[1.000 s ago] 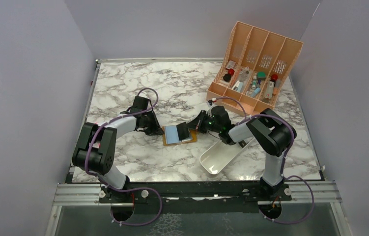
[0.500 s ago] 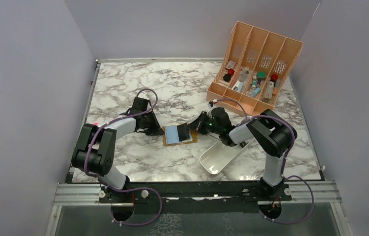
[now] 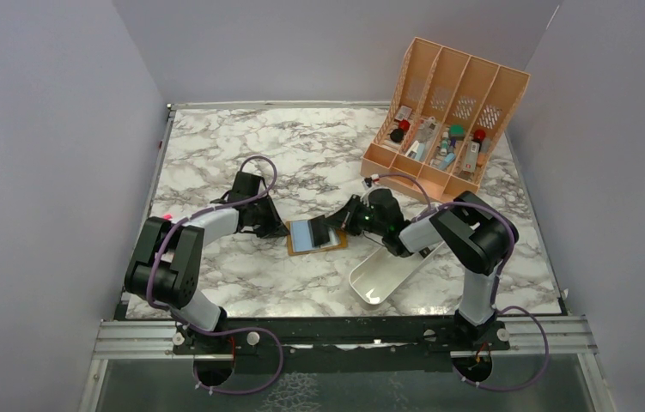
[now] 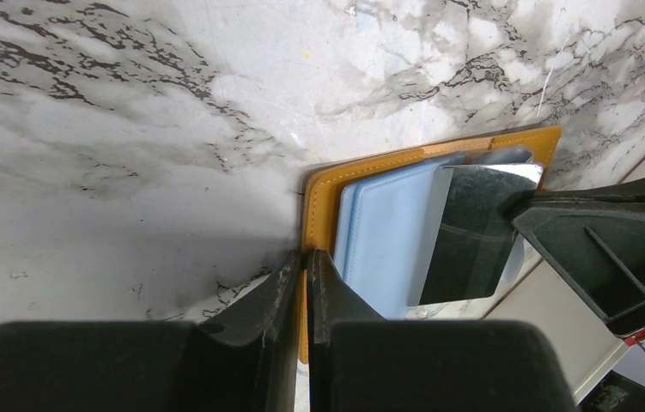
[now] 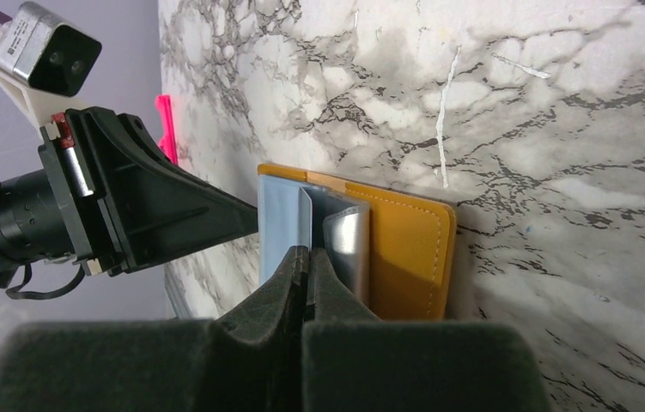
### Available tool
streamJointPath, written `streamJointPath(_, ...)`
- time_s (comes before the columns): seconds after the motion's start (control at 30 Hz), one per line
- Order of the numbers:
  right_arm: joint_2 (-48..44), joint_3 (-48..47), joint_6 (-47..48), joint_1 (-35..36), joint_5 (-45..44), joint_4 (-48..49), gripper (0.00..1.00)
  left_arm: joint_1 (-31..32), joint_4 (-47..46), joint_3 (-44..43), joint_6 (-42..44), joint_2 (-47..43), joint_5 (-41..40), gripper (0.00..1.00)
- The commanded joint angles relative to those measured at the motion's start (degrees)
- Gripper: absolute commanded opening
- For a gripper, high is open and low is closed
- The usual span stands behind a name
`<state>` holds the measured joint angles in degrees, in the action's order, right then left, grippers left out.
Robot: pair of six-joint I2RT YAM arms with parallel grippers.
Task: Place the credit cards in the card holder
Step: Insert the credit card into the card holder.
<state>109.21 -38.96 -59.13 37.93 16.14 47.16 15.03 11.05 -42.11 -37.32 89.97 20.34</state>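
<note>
The mustard-orange card holder lies open on the marble between both arms. My left gripper is shut on the holder's near stitched edge, which is pinched between its tips. A pale blue panel, a card as far as I can tell, lies flat inside. My right gripper is shut on a thin, shiny credit card held on edge over the open holder. In the left wrist view that card looks dark and mirror-like, tilted above the blue panel.
A white oblong tray lies just right of the holder, under the right forearm. The peach slotted organiser with small items stands at the back right. The left gripper's fingers point at the holder from the opposite side.
The holder and both gripper tips have barely moved. Both grips are unchanged.
</note>
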Motion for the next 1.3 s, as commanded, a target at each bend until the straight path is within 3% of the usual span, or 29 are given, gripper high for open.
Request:
streamJointPath(0.0,1.3,1.4,-0.7,0.7,-2.6,2.0,0.01,0.8,0.7,2.5,-0.3,-0.6,-1.0,0.11)
streamJointPath(0.3,0.0,0.2,2.1,2.7,-5.2,-3.5,0.02,1.0,0.1,3.3,-0.6,-1.4,-1.2,0.12)
streamJointPath(0.73,-6.2,-8.2,12.9,4.8,-12.6,-27.3,0.31,1.0,-0.8,3.8,-0.7,-1.1,-1.0,0.12)
streamJointPath(0.87,-6.8,-8.2,13.9,5.3,-13.1,-27.7,0.38,1.0,-1.3,3.9,-0.9,-1.0,-0.7,0.12)
streamJointPath(1.27,-2.5,-11.6,13.2,7.9,-10.2,-27.4,0.42,1.1,-1.6,3.6,-1.1,-1.6,0.2,0.13)
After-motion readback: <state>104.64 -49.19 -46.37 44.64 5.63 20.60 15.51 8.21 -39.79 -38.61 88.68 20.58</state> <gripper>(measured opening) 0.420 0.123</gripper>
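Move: The right hand holds the black card by its raised edge, the card's middle about 2 cm to its left, 2 cm back and 1 cm down. The open card holder is centred some 3 cm left of that hand, 4 cm back and 3 cm below. The white tray sits roughly 14 cm right and 8 cm back. The left hand is on the holder's left edge, the holder's middle about 7 cm to its right, 2 cm back and 1 cm lower. Still gripping the black card, the right hand eases it about 1 cm back and down, slightly left, into the holder's clear pocket, then opens its fingers to under half and releases the card. Meanwhile it lifts about 1 cm, its fingers tipping some 15-20 degrees steeper, and finally edges left by the card's right edge. The left fingertips stay on the holder's left edge. ##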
